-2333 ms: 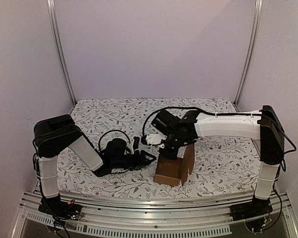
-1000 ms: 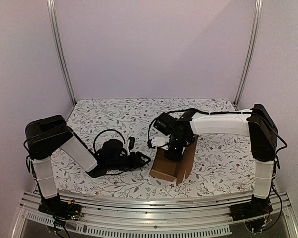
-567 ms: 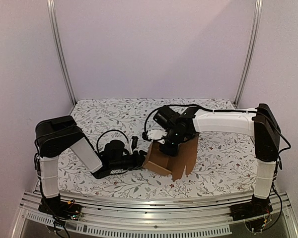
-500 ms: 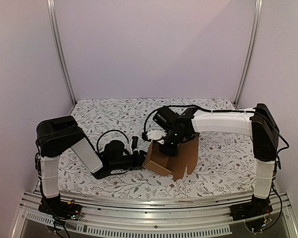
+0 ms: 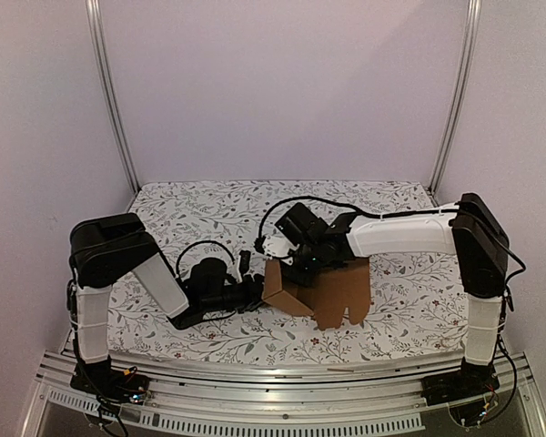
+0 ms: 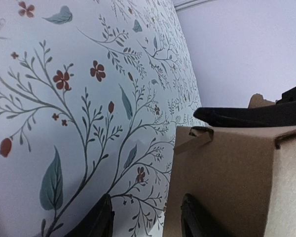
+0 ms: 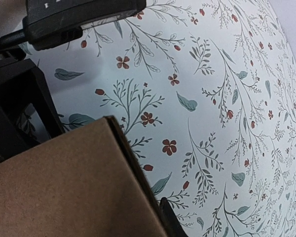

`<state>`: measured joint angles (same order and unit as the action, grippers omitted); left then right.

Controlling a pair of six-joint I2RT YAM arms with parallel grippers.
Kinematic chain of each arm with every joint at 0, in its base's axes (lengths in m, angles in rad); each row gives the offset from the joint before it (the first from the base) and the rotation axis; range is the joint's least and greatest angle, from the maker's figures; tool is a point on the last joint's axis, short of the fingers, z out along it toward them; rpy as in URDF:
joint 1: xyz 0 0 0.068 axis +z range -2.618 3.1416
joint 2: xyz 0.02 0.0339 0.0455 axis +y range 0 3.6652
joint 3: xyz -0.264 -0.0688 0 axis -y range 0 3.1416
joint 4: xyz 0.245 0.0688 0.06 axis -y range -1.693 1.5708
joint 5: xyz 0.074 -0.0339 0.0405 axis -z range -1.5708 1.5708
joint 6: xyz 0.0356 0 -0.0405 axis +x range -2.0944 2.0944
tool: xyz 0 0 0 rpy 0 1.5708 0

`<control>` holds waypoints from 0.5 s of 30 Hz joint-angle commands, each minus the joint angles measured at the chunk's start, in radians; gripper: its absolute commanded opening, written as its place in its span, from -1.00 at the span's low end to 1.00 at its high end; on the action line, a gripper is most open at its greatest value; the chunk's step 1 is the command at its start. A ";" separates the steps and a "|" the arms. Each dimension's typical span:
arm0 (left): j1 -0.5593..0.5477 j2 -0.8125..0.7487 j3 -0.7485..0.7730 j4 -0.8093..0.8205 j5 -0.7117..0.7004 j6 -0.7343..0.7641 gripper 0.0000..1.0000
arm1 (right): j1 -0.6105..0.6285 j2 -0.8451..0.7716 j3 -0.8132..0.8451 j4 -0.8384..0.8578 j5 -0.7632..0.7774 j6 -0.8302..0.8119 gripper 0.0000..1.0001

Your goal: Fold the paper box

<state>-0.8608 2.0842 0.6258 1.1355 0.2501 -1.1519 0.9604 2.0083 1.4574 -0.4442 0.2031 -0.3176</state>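
The paper box (image 5: 323,289) of plain brown cardboard lies tilted on the floral cloth just right of centre, with its flaps spread toward the front right. My right gripper (image 5: 299,264) reaches in from the right and is shut on the box's upper wall. In the right wrist view the brown panel (image 7: 64,182) fills the lower left, one dark fingertip (image 7: 170,217) shows beside its edge, and the other finger is hidden behind it. My left gripper (image 5: 255,291) lies low at the box's left side. It (image 6: 145,222) is open, with the box's near edge (image 6: 227,177) standing between its fingers.
The floral cloth (image 5: 191,214) covers the table. Aluminium posts (image 5: 109,100) (image 5: 455,100) stand at the back corners against pale walls. A metal rail (image 5: 282,369) runs along the near edge. The right arm's white link (image 5: 400,232) stretches over the right half.
The right gripper has turned the box, spreading its flaps toward the front. The left gripper is still at the box's left side.
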 commanded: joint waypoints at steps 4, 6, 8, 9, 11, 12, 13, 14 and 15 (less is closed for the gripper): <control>-0.029 0.043 -0.023 -0.106 0.026 0.016 -0.06 | 0.014 0.084 0.041 0.066 0.102 0.060 -0.77; -0.016 0.015 -0.054 -0.154 0.003 0.014 -0.06 | 0.009 0.053 0.022 0.002 0.037 0.041 -0.77; 0.003 -0.022 -0.098 -0.199 -0.034 0.019 -0.06 | 0.009 0.006 0.009 -0.076 0.002 0.004 -0.79; 0.016 -0.041 -0.125 -0.220 -0.052 0.022 -0.06 | 0.007 -0.011 0.006 -0.121 -0.033 -0.006 -0.79; 0.043 -0.089 -0.168 -0.269 -0.079 0.035 -0.06 | 0.009 -0.033 0.001 -0.231 -0.033 -0.052 -0.80; 0.053 -0.115 -0.191 -0.298 -0.093 0.049 -0.05 | 0.009 -0.033 0.002 -0.281 -0.041 -0.060 -0.81; 0.061 -0.147 -0.200 -0.338 -0.109 0.072 -0.05 | 0.011 -0.029 0.004 -0.332 -0.036 -0.081 -0.81; 0.066 -0.179 -0.204 -0.386 -0.127 0.097 -0.04 | 0.011 -0.015 0.001 -0.370 -0.031 -0.086 -0.81; 0.067 -0.210 -0.202 -0.436 -0.144 0.122 -0.03 | 0.011 -0.008 -0.012 -0.392 -0.033 -0.087 -0.80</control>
<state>-0.8234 1.9316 0.4728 1.0351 0.1856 -1.1263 0.9695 1.9991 1.4796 -0.6250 0.1780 -0.3573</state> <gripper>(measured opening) 0.478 0.098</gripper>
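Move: At the left fingertips is the left panel of the paper box, about 3 cm to their right; the box's middle lies roughly 9 cm to the right, about level front to back. From the right hand, which reaches into the box from above, the box's middle is some 4 cm back, 4 cm to the right and a few centimetres below. The splayed tabbed flap lies about 12 cm right of the right hand and 6 cm back. Backing off from the left panel after barely shifting at first, the left hand slides about 5 cm to its left, its part-open fingers unchanged, and its touch on the cardboard ends. The right hand, still nearly shut on the box wall, nudges forward a touch, then draws back and to the right some 3 cm, sinking about 1 cm and tilting slightly, taking the box along. ##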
